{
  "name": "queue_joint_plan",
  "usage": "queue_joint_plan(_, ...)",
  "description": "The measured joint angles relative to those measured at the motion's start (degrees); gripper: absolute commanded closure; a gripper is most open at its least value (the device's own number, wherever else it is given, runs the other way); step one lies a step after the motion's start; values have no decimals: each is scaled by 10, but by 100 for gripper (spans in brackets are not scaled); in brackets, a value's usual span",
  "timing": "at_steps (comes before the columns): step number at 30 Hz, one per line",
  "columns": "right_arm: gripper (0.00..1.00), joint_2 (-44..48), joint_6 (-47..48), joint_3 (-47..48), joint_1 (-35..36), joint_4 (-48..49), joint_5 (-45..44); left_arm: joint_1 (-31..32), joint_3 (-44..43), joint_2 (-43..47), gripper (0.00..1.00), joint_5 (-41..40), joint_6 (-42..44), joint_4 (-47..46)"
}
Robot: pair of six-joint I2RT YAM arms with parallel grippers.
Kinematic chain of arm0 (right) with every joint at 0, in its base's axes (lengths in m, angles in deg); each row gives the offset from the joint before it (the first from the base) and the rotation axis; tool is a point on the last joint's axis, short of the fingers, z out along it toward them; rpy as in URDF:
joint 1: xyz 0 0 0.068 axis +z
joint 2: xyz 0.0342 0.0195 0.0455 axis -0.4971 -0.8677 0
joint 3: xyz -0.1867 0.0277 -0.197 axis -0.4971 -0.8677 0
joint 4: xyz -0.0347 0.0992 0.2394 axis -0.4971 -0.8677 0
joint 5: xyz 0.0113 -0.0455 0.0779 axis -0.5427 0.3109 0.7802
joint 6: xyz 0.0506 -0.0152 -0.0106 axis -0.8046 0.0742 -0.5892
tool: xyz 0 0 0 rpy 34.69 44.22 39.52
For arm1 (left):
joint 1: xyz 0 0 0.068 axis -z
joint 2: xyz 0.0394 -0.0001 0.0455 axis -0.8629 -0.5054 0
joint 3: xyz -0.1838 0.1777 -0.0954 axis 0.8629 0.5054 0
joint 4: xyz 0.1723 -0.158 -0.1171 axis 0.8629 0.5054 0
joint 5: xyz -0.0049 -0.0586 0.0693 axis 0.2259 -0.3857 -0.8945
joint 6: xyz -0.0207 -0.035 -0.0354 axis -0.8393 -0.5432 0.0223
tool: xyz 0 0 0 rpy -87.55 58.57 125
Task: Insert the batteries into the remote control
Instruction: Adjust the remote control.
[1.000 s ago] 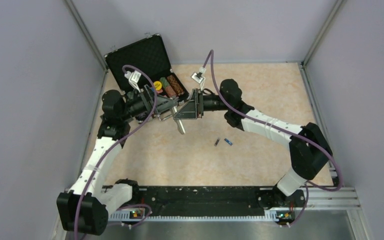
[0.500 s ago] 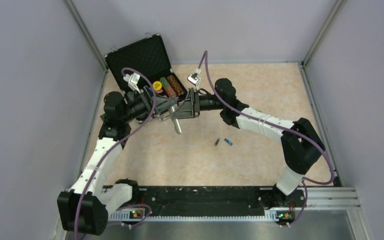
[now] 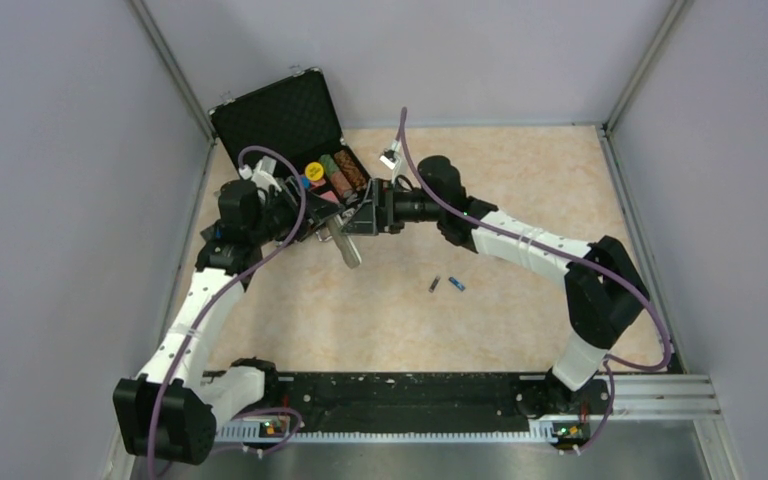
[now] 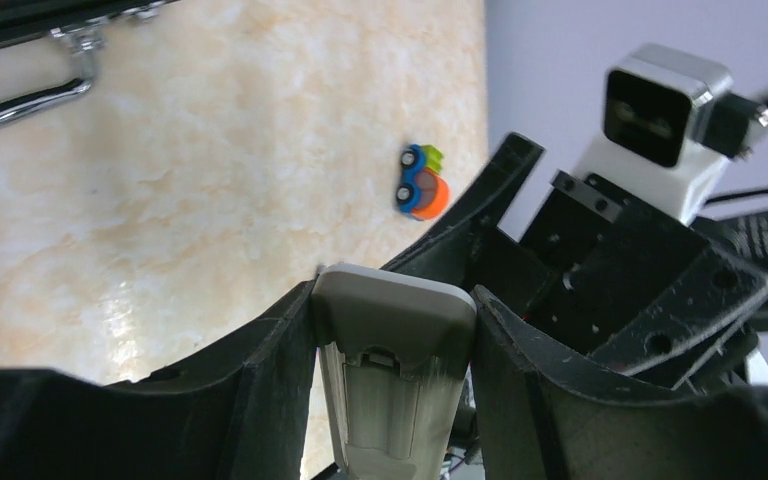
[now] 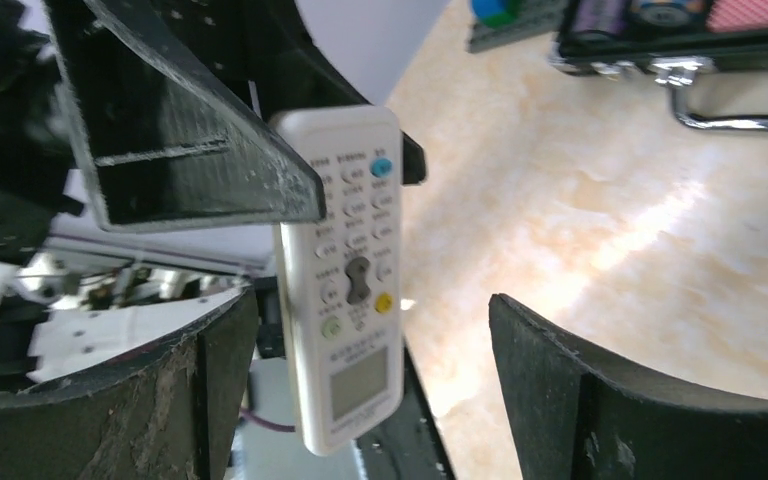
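Note:
The white remote control hangs above the table, with my left gripper shut on its top end. In the left wrist view its greyish back with the battery compartment sits clamped between both fingers of the left gripper. My right gripper faces it from the right. In the right wrist view the remote's button side stands between the spread fingers of the right gripper, nearer the left one, untouched. Both batteries lie on the table: dark grey and blue.
An open black case with coloured items stands at the back left, its metal handle close behind the grippers. An orange-green-blue toy lies on the table. Walls close in on three sides.
The right gripper has opened and let go of the remote. The left gripper closed on it and now carries it alone, shifted slightly left; the right arm stretched further left.

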Motion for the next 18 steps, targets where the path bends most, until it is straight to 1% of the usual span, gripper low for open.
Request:
queue_joint_plan(4, 19, 0, 59, 0, 8, -48, -45, 0, -1, -14, 100, -41, -17, 37)
queue_joint_plan(6, 20, 3, 93, 0, 22, -68, -72, 0, -1, -18, 100, -59, -27, 52)
queue_joint_plan(9, 26, 6, 139, 10, 56, -107, -114, 0, -3, -20, 100, -87, -43, 76)
queue_joint_plan(13, 39, 6, 182, 40, 97, -156, -158, 0, -7, -20, 100, -116, -60, 99)
queue_joint_plan(15, 47, 6, 197, 51, 107, -170, -179, 0, -10, -20, 100, -130, -66, 111)
queue_joint_plan(18, 62, 6, 220, 61, 116, -193, -218, 0, -16, -19, 100, -146, -70, 126)
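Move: The left hand holds the remote control by its upper end, the remote's middle lying about 4 cm back, 3 cm right and 4 cm below that hand. From the open right hand, the middle is about 3 cm back, 2 cm left and 3 cm lower. On the table some 25 cm below the right hand, the case handle is about 4 cm ahead and 5 cm left, the dark battery 9 cm back and 19 cm right, and the blue battery 8 cm back and 24 cm right. Down first, then back and a little left, the right hand resettles about 5 cm off, tipping its fingers down and rolling some 20 degrees as they close from wide to half open around the remote's lower part; a grip can't be made out yet. Meanwhile the left hand keeps its pinch and carries the remote down about 5 cm and left 3 cm, turning it counter-clockwise and nose-down. ##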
